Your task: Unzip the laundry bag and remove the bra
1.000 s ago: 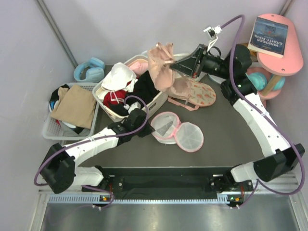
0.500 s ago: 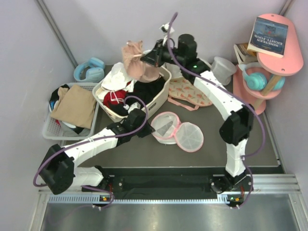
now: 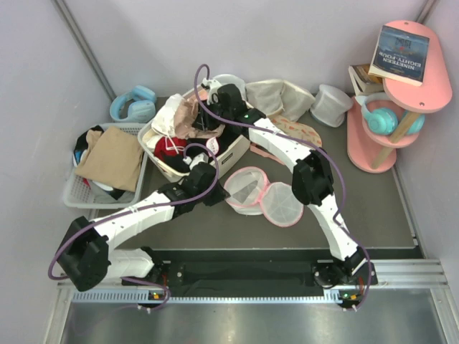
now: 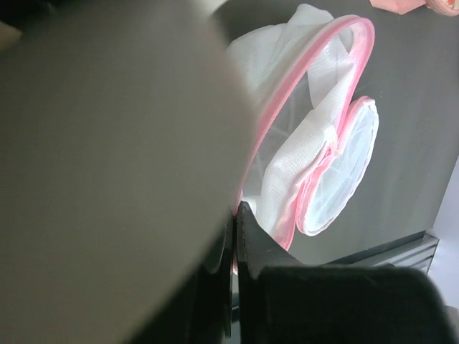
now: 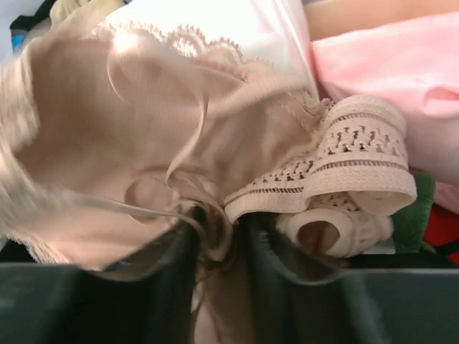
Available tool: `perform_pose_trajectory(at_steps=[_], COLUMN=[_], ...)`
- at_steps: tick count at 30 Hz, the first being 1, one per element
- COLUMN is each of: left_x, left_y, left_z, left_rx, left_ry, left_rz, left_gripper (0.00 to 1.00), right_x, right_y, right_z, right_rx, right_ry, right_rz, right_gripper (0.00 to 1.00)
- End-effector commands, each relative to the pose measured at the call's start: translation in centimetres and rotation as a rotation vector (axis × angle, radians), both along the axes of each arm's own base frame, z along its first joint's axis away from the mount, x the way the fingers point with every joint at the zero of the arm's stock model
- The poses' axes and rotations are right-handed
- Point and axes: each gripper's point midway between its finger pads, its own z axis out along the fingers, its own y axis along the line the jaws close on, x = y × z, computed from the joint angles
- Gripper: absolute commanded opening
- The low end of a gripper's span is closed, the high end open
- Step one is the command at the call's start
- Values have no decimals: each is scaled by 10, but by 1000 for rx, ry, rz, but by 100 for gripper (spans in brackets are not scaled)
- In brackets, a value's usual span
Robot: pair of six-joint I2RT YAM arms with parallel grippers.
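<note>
The laundry bag lies unzipped in mid-table, its round lid folded out to the right. My left gripper is shut on the bag's pink rim, which runs down into the closed jaws of the left gripper. The pale pink bra hangs bunched over the clothes in the cream laundry basket. My right gripper hovers just above it. In the right wrist view the right gripper stands slightly open, with the bra's straps still lying between its fingers.
The cream basket holds white, red and black clothes. A white tray with a tan cloth sits far left, blue headphones behind it. A printed pink cloth, a white pouch and a pink shelf with book and teal headphones stand right.
The right arm swung left from above the printed cloth to over the cream basket, lowering the bra onto the clothes there, and its jaws parted. The left arm stayed put.
</note>
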Motion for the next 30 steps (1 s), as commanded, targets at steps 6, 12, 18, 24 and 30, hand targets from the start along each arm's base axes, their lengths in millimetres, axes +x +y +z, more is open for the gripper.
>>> perform_pose_trajectory(at_steps=[6, 12, 18, 24, 30], left_x=[-13, -15, -15, -18, -19], left_y=[14, 19, 20, 22, 20], left_z=[-1, 1, 6, 7, 7], left_rx=[-5, -6, -11, 8, 7], left_ry=[31, 21, 9, 6, 5], left_rz=[41, 53, 52, 31, 13], left_gripper=[0, 0, 0, 0, 0], right_x=[-11, -31, -62, -101, -172], right_y=[-19, -40, -73, -157, -255], right_z=[114, 160, 206, 191, 16], right_rx=[98, 125, 159, 110, -183], right_ry=[-203, -244, -291, -197, 137], right_rz=[19, 31, 11, -153, -323], right_gripper=[73, 100, 100, 100, 98])
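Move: The bra hangs in the right fingers, its middle about 5 cm left and 2 below; the laundry basket's middle lies 1 cm left, level fore-and-aft, 9 below. The white cap is 11 left and 4 ahead, the pink cloth 7 ahead and 2 right, both 4 down. From the left hand the bra lies 19 ahead, 12 left and 7 up; the laundry bag it pinches is centred 8 right, 2 ahead, 3 down. Right fingers open off the bra, rise about 16 cm, swing 20 cm right-back; left drags the bag slightly back-left. ##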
